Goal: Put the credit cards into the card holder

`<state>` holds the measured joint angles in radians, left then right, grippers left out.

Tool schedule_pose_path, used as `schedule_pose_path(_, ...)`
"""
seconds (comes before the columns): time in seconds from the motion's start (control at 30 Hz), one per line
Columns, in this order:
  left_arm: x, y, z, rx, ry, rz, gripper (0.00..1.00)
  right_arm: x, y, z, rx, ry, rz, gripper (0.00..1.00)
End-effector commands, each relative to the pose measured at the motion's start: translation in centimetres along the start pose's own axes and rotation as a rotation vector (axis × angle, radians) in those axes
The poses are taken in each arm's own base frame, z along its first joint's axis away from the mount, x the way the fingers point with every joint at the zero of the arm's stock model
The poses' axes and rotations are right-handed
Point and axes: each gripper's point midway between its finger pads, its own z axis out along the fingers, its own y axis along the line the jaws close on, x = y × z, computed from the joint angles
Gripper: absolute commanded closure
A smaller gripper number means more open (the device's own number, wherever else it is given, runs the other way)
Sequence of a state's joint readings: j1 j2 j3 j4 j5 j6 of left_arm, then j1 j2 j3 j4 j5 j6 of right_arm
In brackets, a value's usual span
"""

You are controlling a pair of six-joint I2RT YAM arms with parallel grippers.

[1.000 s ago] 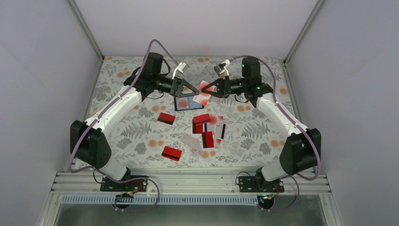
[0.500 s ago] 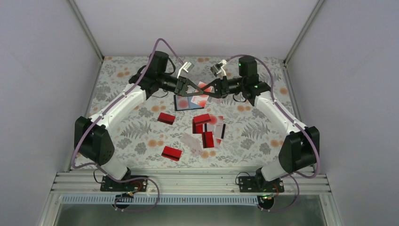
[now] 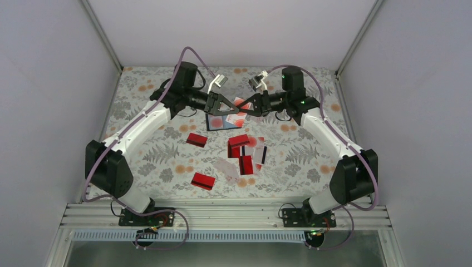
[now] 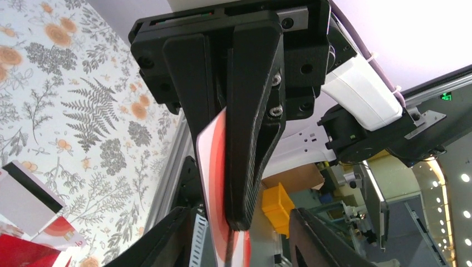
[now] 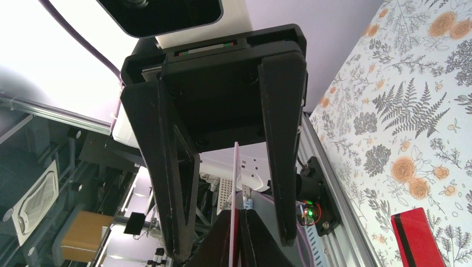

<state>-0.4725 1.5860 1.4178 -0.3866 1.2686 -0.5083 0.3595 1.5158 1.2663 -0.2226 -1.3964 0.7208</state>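
Observation:
Above the open black card holder (image 3: 219, 123), my two grippers meet tip to tip. My right gripper (image 3: 249, 110) (image 5: 236, 222) is shut on a whitish credit card with a red dot (image 3: 239, 104) (image 4: 213, 161), which shows edge-on (image 5: 236, 172) in the right wrist view. My left gripper (image 3: 226, 109) (image 4: 239, 216) is open. Its fingers (image 5: 167, 183) stand on either side of the card and of the right gripper's tips, with a gap on both sides. More credit cards lie on the table: red ones (image 3: 196, 139) (image 3: 203, 181) (image 3: 239, 141) and a black-striped one (image 3: 260, 154).
The floral table cover (image 3: 144, 156) runs to white walls at the back and sides. An aluminium rail (image 3: 222, 214) carries both arm bases at the near edge. A black-striped card (image 4: 28, 194) and a red card (image 5: 414, 236) show at the wrist views' edges.
Both grippers have moved toward each other over the card holder. The left gripper's fingers now straddle the card held by the right gripper, after narrowing.

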Motion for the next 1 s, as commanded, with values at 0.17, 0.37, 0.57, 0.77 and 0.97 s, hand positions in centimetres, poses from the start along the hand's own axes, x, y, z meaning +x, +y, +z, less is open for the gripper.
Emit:
schedule_pose_path(0.17,0.9,-1.3,-0.8,0.015,-0.002,0.024,0.65,-0.2,1.3,0.3,-0.022,0.020,-0.031,0.96)
schedule_pose_path(0.37,1.0,-0.8,-0.6,0.016,0.002,0.013,0.78,-0.1,1.3,0.4,-0.023,0.025,-0.026,0.96)
schedule_pose_path(0.57,0.9,-0.5,-0.6,0.010,0.000,0.006,0.97,-0.1,1.2,0.7,-0.025,0.032,-0.025,0.96)
schedule_pose_path(0.77,0.8,-0.1,-0.6,-0.011,-0.008,-0.007,0.98,-0.2,0.5,0.8,-0.001,0.022,-0.011,0.86)
schedule_pose_path(0.97,0.2,2.8,-2.5,-0.161,-0.084,-0.064,0.98,-1.1,-2.2,0.5,0.143,-0.049,0.019,0.17)
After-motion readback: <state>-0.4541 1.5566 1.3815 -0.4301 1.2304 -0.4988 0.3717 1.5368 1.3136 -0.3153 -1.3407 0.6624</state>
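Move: The pink-white card hangs upright between the hands, its middle some 2 cm to the right of the left hand and about level with it; for the right hand, which already grips the card, that middle is about 2 cm to the left. Below the left hand by some 33 cm, the open card holder lies about 15 cm ahead and 5 cm left, the loose card pile about 5 cm right and 1 cm back, and a lone red card 6 cm ahead and 17 cm left. The left fingers, half open around the card's edge, close and pinch it while the right hand keeps its hold nearly still. Only then do the right fingers open wide and let go. The left hand first eases back under 1 cm, then, with the card, starts sinking and coming forward again by about 1 cm as the right hand begins to drift forward. ##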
